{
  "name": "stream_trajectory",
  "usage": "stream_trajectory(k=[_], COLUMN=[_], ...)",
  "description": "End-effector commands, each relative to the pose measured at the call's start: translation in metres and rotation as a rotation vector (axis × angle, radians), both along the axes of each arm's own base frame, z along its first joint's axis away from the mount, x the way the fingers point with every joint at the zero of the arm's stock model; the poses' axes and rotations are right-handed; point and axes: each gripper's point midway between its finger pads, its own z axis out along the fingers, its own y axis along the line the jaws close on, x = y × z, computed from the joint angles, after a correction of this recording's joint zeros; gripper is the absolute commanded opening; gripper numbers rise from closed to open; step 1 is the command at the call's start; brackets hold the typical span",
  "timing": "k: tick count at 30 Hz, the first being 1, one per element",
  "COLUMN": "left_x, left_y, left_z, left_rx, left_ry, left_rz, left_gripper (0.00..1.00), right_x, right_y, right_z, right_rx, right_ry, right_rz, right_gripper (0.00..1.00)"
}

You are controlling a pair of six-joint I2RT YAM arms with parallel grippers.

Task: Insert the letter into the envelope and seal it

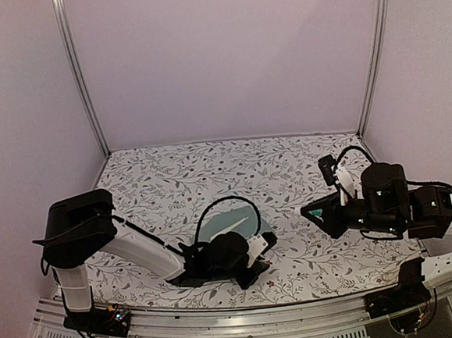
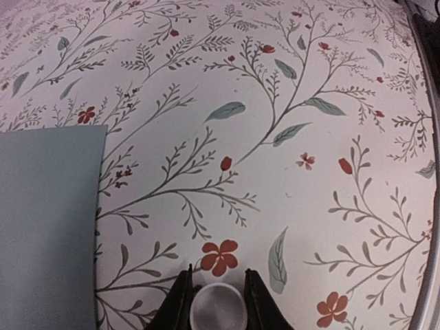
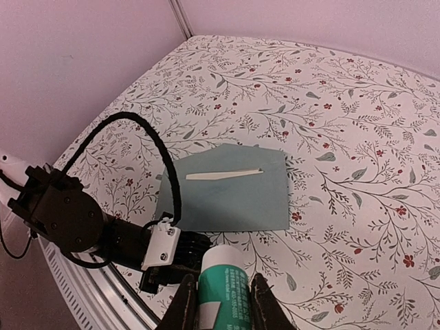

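Note:
The teal envelope [image 3: 227, 196] lies flat on the floral table [image 3: 357, 103]; it also shows as the envelope [image 1: 226, 224] and at the left edge as the envelope [image 2: 45, 227]. The letter [image 3: 223, 174] appears only as a thin cream sliver along the flap line. My right gripper [image 3: 220, 282] is shut on a white-and-teal glue stick [image 3: 221, 292], held high above the table; the right gripper [image 1: 315, 210] hovers right of the envelope. My left gripper [image 2: 218, 275] is shut on a round translucent cap [image 2: 218, 311], low over the cloth beside the envelope's right edge.
The left arm's wrist and black cable [image 3: 155, 148] arch over the envelope's left end. Metal frame posts [image 1: 77, 71] and pale walls enclose the table. The table's front rail [image 1: 238, 321] runs along the near edge.

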Motion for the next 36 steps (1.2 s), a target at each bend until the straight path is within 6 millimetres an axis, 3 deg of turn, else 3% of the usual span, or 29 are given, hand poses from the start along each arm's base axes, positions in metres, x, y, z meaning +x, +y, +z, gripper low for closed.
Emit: stream_trajectory(k=[1, 7, 11, 16, 18, 20, 31, 36], left_x=[-0.011, -0.012, -0.011, -0.009, -0.006, 0.002, 0.066, 0.081], left_y=[0.002, 0.006, 0.006, 0.021, 0.036, 0.055, 0.192, 0.227], left_z=[-0.011, -0.008, 0.016, 0.064, 0.080, 0.092, 0.124, 0.121], left_rx=[0.052, 0.062, 0.019, -0.077, -0.117, -0.148, -0.310, -0.339], left_ry=[-0.012, -0.023, -0.044, -0.085, -0.105, -0.113, -0.094, -0.085], left_rz=[-0.049, -0.048, -0.049, -0.024, 0.011, 0.062, 0.483, 0.619], left_gripper=[0.25, 0.50, 0.67, 0.82, 0.94, 0.97, 0.98, 0.97], right_x=[-0.002, -0.005, -0.010, -0.020, -0.025, -0.032, -0.032, -0.029], right_y=[0.005, 0.014, 0.022, 0.038, 0.048, 0.059, 0.096, 0.104], right_z=[-0.011, -0.023, -0.030, -0.033, -0.035, -0.037, -0.088, -0.115], right_rx=[-0.025, -0.075, -0.095, -0.119, -0.134, -0.149, -0.311, -0.377], right_ry=[0.031, 0.078, 0.114, 0.172, 0.200, 0.226, 0.372, 0.424], right_rz=[0.011, 0.041, 0.082, 0.161, 0.210, 0.277, 0.359, 0.367], right_gripper=[0.00, 0.00, 0.01, 0.01, 0.01, 0.01, 0.00, 0.00])
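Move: The left hand, down at the table, still has the glue stick's cap between its fingers. The envelope's middle lies about 11 cm farther out and 7 cm to its left, with the strip of letter showing in its slit about 13 cm ahead and 8 cm left. From the right hand, which holds the glue stick, the envelope is some 19 cm left, 10 cm ahead and 23 cm below; the cap is about 13 cm left, level fore and aft, 22 cm below. Opening wide before it leaves, the left hand lets go of the cap, rises some 10 cm, then swings away left and a little forward to just off the envelope's left end. Down and leftward, about 10 cm each, the right hand brings the held glue stick towards the envelope's near side, its fingers tipping some 35 degrees more steeply down. ##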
